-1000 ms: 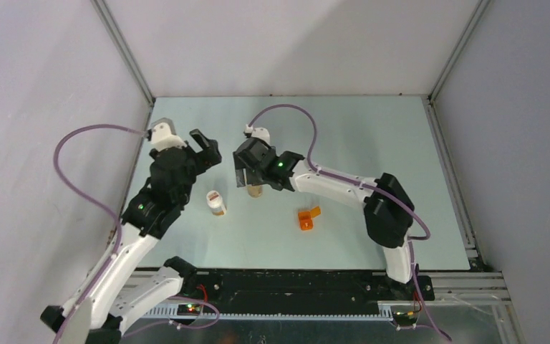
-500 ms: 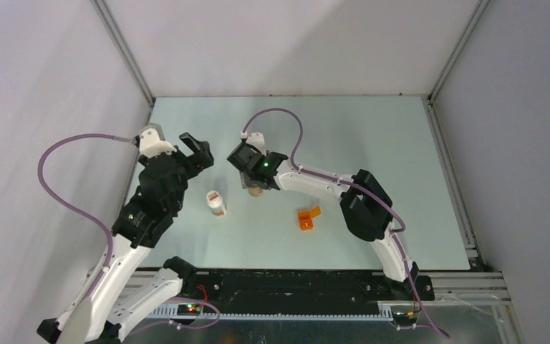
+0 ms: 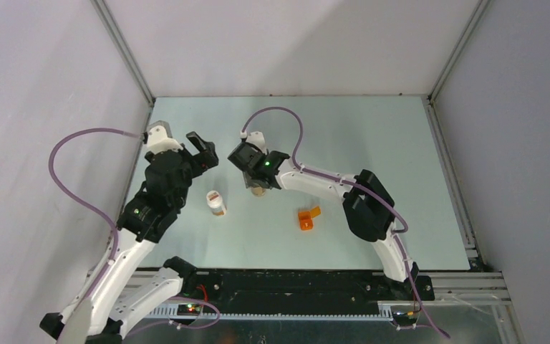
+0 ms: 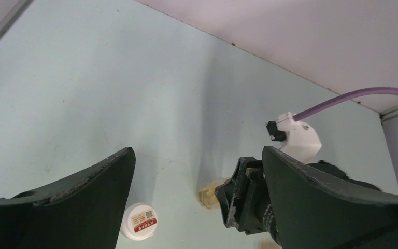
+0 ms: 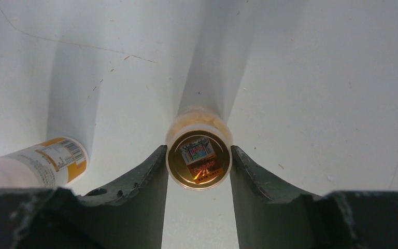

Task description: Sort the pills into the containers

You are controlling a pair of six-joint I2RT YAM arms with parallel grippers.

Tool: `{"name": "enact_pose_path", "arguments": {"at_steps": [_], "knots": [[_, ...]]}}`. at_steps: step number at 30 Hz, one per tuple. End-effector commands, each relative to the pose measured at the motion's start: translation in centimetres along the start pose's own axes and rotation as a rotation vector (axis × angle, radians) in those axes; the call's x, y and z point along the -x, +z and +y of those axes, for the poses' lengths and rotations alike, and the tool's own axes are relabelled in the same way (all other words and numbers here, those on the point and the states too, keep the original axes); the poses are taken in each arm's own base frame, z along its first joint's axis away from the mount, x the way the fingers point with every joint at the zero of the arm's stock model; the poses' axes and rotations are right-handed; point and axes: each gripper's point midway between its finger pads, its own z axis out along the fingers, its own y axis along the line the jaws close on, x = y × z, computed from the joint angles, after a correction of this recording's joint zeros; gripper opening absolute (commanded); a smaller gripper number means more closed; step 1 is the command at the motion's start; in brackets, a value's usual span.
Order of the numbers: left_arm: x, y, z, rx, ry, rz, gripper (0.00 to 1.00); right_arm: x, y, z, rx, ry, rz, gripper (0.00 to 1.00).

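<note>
A small amber bottle with a gold lid [image 5: 199, 162] stands upright on the table. My right gripper [image 5: 199, 155] is shut on it, one finger touching each side of the lid; from above the gripper [image 3: 252, 179] covers most of the bottle [image 3: 258, 190]. A white bottle with a red-labelled cap [image 3: 216, 202] stands to its left and also shows in the right wrist view [image 5: 36, 166]. My left gripper [image 3: 204, 152] hangs open above and behind the white bottle [image 4: 139, 221], holding nothing. No loose pills are in view.
A small orange open container [image 3: 307, 218] lies on the pale green table [image 3: 372, 143] to the right of the amber bottle. Grey walls close off the back and both sides. The right arm stretches across the table's middle.
My right gripper's fingers have closed onto the amber bottle's lid. The left arm pulled back a little to the left and then swung slightly right, with its jaws still wide.
</note>
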Motion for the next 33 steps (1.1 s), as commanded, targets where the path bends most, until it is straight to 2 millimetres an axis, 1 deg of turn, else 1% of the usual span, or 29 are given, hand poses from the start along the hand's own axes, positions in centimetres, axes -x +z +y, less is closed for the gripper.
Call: {"name": "enact_pose_path", "arguments": {"at_steps": [1,2,3,4,5,6,7,8,9,10,11,12,13,14,15,16,17,18,19,20,22,24,26,27,28,29,30,31,33], "knots": [[-1.6,1.1,-1.5,-0.070,0.016,0.047,0.98,5.1,-6.0,-1.5,0.055,0.046,-0.106,0.24],[-2.0,1.3,-1.8,-0.087,0.022,0.061,0.98,5.2,-6.3,-1.9,0.068,0.043,-0.101,0.24],[-2.7,1.8,-2.5,-0.114,0.024,0.087,0.98,5.2,-7.3,-2.6,0.079,0.046,-0.105,0.24],[-3.0,2.0,-2.9,-0.127,0.024,0.098,0.98,5.3,-7.6,-3.1,0.095,0.053,-0.098,0.24],[-3.6,2.4,-3.8,-0.167,0.028,0.120,0.98,5.1,-8.7,-3.7,0.123,0.058,-0.091,0.24],[-4.0,2.5,-4.4,-0.192,0.031,0.133,0.98,5.4,-8.9,-4.8,0.126,0.071,-0.090,0.24],[-4.4,2.8,-5.6,-0.247,0.035,0.148,0.98,5.1,-9.9,-5.5,0.149,0.079,-0.084,0.24],[-5.2,2.7,-6.4,-0.296,0.042,0.175,0.98,4.5,-9.7,-7.0,0.136,0.084,-0.067,0.24],[-5.7,3.1,-7.0,-0.321,0.057,0.186,0.98,5.0,-11.2,-7.5,0.168,0.098,-0.081,0.24],[-6.3,2.9,-7.8,-0.366,0.069,0.211,0.98,4.5,-11.1,-9.0,0.154,0.105,-0.068,0.24],[-7.1,3.1,-8.5,-0.390,0.091,0.229,0.98,5.0,-12.7,-9.4,0.195,0.117,-0.084,0.24],[-7.3,3.0,-9.3,-0.423,0.100,0.236,0.99,4.5,-12.5,-10.8,0.188,0.126,-0.072,0.25],[-8.2,3.0,-10.0,-0.442,0.127,0.254,0.99,4.9,-14.1,-11.1,0.232,0.138,-0.087,0.25],[-8.2,3.1,-10.6,-0.456,0.133,0.239,0.99,5.1,-14.7,-12.6,0.231,0.156,-0.098,0.25],[-9.0,3.0,-11.3,-0.483,0.161,0.249,0.99,5.1,-15.1,-13.3,0.255,0.168,-0.088,0.25],[-9.0,2.8,-12.3,-0.524,0.164,0.242,0.99,4.9,-15.3,-13.8,0.265,0.156,-0.083,0.26],[-9.7,2.7,-13.0,-0.554,0.189,0.256,0.99,5.1,-16.4,-14.3,0.307,0.166,-0.083,0.26],[-9.9,2.1,-14.2,-0.619,0.197,0.259,0.99,5.3,-17.3,-14.7,0.326,0.158,-0.097,0.26],[-10.5,1.8,-15.2,-0.672,0.235,0.263,1.00,5.4,-17.7,-15.0,0.357,0.166,-0.091,0.27],[-10.9,0.9,-16.2,-0.750,0.255,0.276,0.99,5.6,-18.5,-15.2,0.376,0.160,-0.104,0.27],[-12.1,-0.4,-17.7,-0.873,0.332,0.286,0.99,5.9,-19.8,-15.4,0.432,0.159,-0.116,0.27],[-12.8,-2.1,-19.1,-1.006,0.372,0.290,0.99,6.0,-21.0,-15.1,0.501,0.146,-0.125,0.28],[-13.6,-3.4,-20.0,-1.111,0.395,0.313,0.99,6.0,-22.2,-14.3,0.574,0.115,-0.129,0.28],[-13.7,-4.3,-20.5,-1.169,0.400,0.325,0.99,5.9,-22.8,-13.8,0.619,0.094,-0.127,0.28],[-14.2,-4.5,-20.7,-1.194,0.414,0.342,0.99,5.8,-23.3,-13.4,0.653,0.082,-0.126,0.28],[-14.1,-5.6,-21.2,-1.265,0.417,0.358,0.98,5.7,-23.5,-13.2,0.670,0.070,-0.125,0.28],[-14.7,-5.9,-21.2,-1.299,0.438,0.374,0.98,5.6,-23.9,-12.8,0.699,0.061,-0.121,0.28],[-14.7,-6.8,-21.4,-1.356,0.440,0.387,0.97,5.5,-24.0,-12.7,0.709,0.051,-0.119,0.28],[-15.1,-7.5,-21.6,-1.411,0.443,0.403,0.97,5.2,-24.2,-12.4,0.732,0.041,-0.109,0.28]]}}
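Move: The pill jar with the gold lid stands on the table, its lid already between the right fingers and its middle about 4 cm straight below the right hand. From the open left hand the jar lies roughly 4 cm ahead, 12 cm to the right and 24 cm down. The white bottle stands some 12 cm left of the jar and 6 cm nearer the bases. The open orange pill box lies about 15 cm right of the jar and 9 cm back. The jar comes off the table in the right fingers' unbroken lid grip, carried up about 19 cm and right some 17 cm, then drawn back a little as the hand rolls its left side up some 30 degrees. The left hand, fingers staying wide open, sweeps about 25 cm right towards the jar, sinking slightly, easing forward then back, and swinging clockwise until its fingers face the jar's lower body. ##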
